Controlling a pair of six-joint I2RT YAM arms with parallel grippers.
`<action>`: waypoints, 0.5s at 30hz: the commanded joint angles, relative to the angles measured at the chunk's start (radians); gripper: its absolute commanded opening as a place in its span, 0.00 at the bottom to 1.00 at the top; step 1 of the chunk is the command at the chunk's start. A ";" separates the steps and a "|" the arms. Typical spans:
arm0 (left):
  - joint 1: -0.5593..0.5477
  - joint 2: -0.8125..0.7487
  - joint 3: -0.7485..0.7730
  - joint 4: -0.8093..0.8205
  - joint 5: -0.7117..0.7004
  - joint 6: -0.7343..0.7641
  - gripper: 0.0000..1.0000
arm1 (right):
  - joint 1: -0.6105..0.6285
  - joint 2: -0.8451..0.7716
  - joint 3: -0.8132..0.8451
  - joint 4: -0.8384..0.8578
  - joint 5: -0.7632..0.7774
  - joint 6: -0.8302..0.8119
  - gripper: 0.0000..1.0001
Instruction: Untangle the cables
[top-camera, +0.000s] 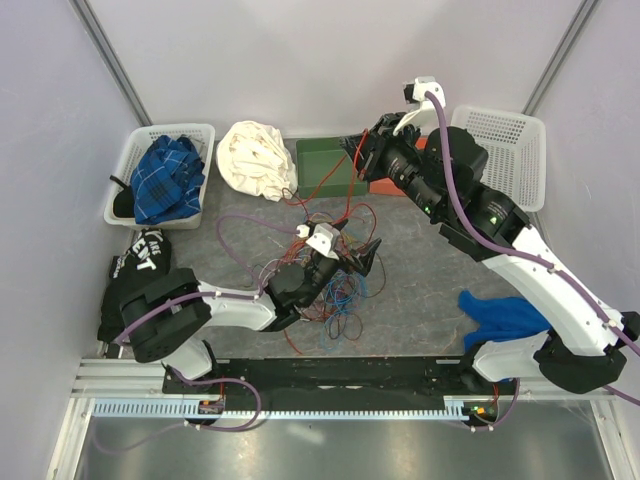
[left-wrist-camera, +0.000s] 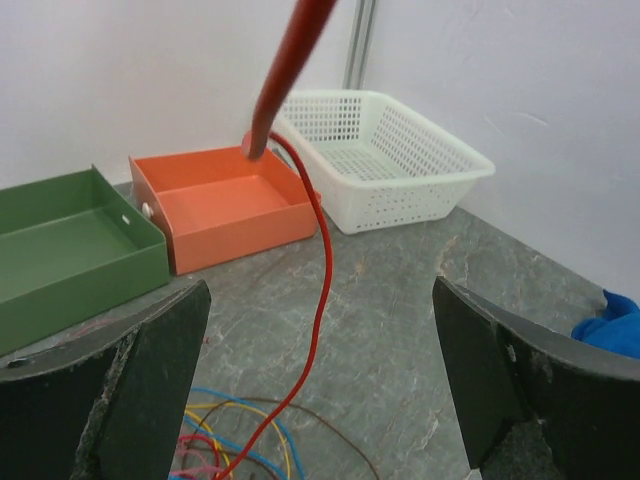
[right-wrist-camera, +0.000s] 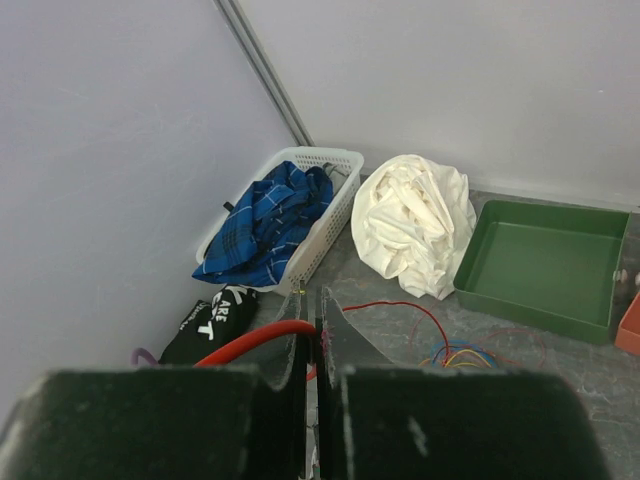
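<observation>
The cables (top-camera: 335, 290) lie as a loose tangle of red, blue, yellow and brown wires on the grey table, just in front of the left arm. My left gripper (top-camera: 367, 257) hovers well above the tangle, its fingers (left-wrist-camera: 110, 400) wide apart with nothing held. A red cable (left-wrist-camera: 322, 270) hangs down between them without touching either and runs into the blue and yellow loops (left-wrist-camera: 235, 440). My right gripper (top-camera: 350, 150) is raised near the back, shut on that red cable (right-wrist-camera: 255, 337), which is pinched between its pads (right-wrist-camera: 300, 345).
A white basket (top-camera: 125, 170) with blue plaid cloth stands at the back left, with a white cloth (top-camera: 255, 160) beside it. Green tray (left-wrist-camera: 70, 235), orange tray (left-wrist-camera: 220, 205) and an empty white basket (left-wrist-camera: 385, 160) line the back. A blue cloth (top-camera: 505, 315) and a black garment (top-camera: 140, 255) lie nearer.
</observation>
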 joint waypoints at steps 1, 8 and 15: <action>-0.001 -0.005 0.056 0.336 -0.021 0.081 1.00 | -0.004 0.008 0.101 0.005 0.034 -0.042 0.00; -0.001 -0.083 0.020 0.334 -0.059 0.112 1.00 | -0.005 0.200 0.554 -0.116 0.061 -0.087 0.00; -0.001 -0.225 -0.019 0.233 -0.085 0.160 1.00 | -0.005 0.251 0.731 -0.116 0.090 -0.104 0.00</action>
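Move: The closed right fingers still hold a red cable high above the cable tangle, whose middle lies about 45 cm below them, some 3 cm farther out and 6 cm to the left. From the open left hand, the tangle is around 4 cm ahead, 6 cm to the left and 20 cm down. From the right hand, the green box stands roughly 40 cm ahead and 2 cm left, and the orange box 40 cm ahead and 20 cm to the right, both about 45 cm lower. Keeping its shut grip on the red cable, the right hand hauls it nearly straight up and away from the tangle by about 16 cm, starting gently and then fast, with a slight drift to the right near the end and the fingertips tipping up some 15 degrees. The left hand, wide open and gripping nothing, rises about 5 cm beneath it and slides a little left in the latter part, its fingers tilting slightly upward. ##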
